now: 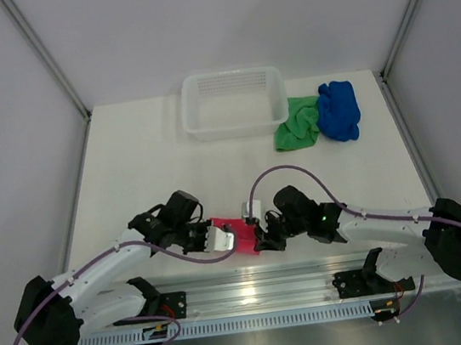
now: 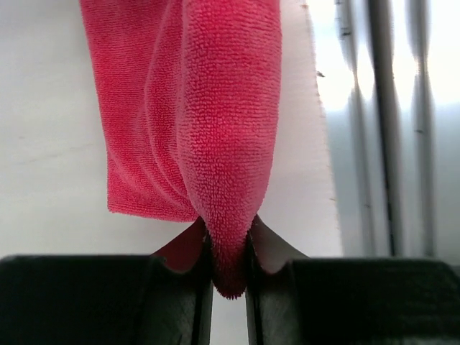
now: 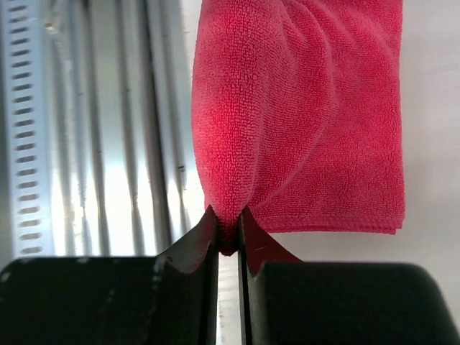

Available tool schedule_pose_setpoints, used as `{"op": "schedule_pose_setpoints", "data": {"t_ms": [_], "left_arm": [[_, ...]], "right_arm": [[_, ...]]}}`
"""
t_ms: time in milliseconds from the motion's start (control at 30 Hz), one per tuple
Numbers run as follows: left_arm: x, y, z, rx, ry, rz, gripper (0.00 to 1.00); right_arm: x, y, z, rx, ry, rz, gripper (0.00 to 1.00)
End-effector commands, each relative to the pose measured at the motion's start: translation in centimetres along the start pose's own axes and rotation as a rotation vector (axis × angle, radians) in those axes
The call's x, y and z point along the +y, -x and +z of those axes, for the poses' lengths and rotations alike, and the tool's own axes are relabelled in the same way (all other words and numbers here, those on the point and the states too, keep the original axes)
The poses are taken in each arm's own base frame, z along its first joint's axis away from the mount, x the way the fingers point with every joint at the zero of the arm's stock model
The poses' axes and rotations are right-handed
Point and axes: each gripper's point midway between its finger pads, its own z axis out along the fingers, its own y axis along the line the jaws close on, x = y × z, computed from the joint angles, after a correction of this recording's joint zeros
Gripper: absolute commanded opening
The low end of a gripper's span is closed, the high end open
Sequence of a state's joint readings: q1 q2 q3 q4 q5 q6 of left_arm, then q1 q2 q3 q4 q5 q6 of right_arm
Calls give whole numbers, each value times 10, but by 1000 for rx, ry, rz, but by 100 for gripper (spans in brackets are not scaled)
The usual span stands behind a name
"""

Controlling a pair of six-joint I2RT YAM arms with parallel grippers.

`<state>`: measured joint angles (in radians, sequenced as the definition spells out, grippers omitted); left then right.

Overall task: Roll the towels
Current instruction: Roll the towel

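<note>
A bright pink towel lies folded near the table's front edge, between my two grippers. The left gripper is shut on a thick fold at its left end; in the left wrist view the pink towel bulges up from between the fingers, and the left gripper pinches it. The right gripper is shut on the opposite end, where the pink towel is nipped by the right gripper. A green towel and a blue towel lie crumpled together at the back right.
A white mesh basket stands at the back centre, just left of the green towel. The metal rail carrying the arm bases runs along the front edge, close in front of the pink towel.
</note>
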<state>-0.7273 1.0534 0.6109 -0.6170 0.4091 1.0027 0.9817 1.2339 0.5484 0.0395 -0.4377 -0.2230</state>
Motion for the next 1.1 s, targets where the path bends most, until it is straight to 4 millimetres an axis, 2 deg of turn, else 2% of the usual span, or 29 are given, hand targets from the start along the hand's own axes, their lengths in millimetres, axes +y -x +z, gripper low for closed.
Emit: {"op": "schedule_pose_setpoints", "data": {"t_ms": [0,100,167,200,233,267,300,333,400,433,500,533,633,733,933,1067], "left_arm": [[-40,8,-14,-19,-186,-84,21],[-42,11,-14,-29,-224,-91,22],[-38,13,-12,-47,-253,-128,21],[-29,21,-17,-71,-256,-145,19],[-24,20,-20,-85,-260,-191,18],[-24,17,-16,-88,-300,-235,18],[-10,28,-21,-124,-294,-247,17],[-8,24,-22,-116,-306,-287,16],[0,22,-16,-103,-335,-333,13],[3,22,-15,-104,-342,-352,13],[4,23,-9,-109,-383,-385,12],[7,24,-9,-110,-387,-396,11],[8,17,-3,-100,-414,-447,10],[13,14,-1,-103,-430,-484,10],[17,17,-3,-127,-433,-471,10],[17,17,-4,-132,-438,-481,10]], "right_arm": [[25,14,-8,-6,133,78,0],[21,18,-9,-18,169,151,1],[7,17,-9,-27,137,188,14],[1,15,-7,-23,117,208,23],[-5,14,-8,-22,98,216,34],[-10,14,-9,-24,82,222,37],[-20,21,-10,-62,59,212,41],[-23,25,-12,-80,52,209,48],[-29,32,-16,-120,56,205,51],[-27,35,-16,-134,80,211,58],[-28,39,-15,-151,91,207,62],[-27,39,-15,-154,95,222,72],[-28,36,-12,-168,107,255,76],[-38,34,-7,-193,73,277,78],[-46,25,5,-176,58,302,78],[-45,22,9,-198,62,306,77]]}}
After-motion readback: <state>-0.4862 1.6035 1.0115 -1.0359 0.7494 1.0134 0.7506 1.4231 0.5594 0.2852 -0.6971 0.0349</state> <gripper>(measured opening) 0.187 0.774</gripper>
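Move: The red towel is already pinched at both ends of its near edge. Its middle lies about 7 cm right and 1 cm ahead of the left hand, and 7 cm left and 4 cm ahead of the right hand. From the right hand, the green towel is some 41 cm ahead and 19 cm right, while the white bin's middle is about 50 cm ahead and 2 cm left; all are near or slightly below finger height. The left hand keeps its pinch on the red towel's left end, drawing back about 3 cm and then returning forward to roughly where it began, while the wrist rolls some 35 degrees so that the fingertips swing back towards the base. The right hand first eases back a centimetre with its pinch still shut, then opens wide and lets go of the right end while travelling about 5 cm forward, rising 2 cm and sinking again so that its open fingers finish on either side of the roll's end. ##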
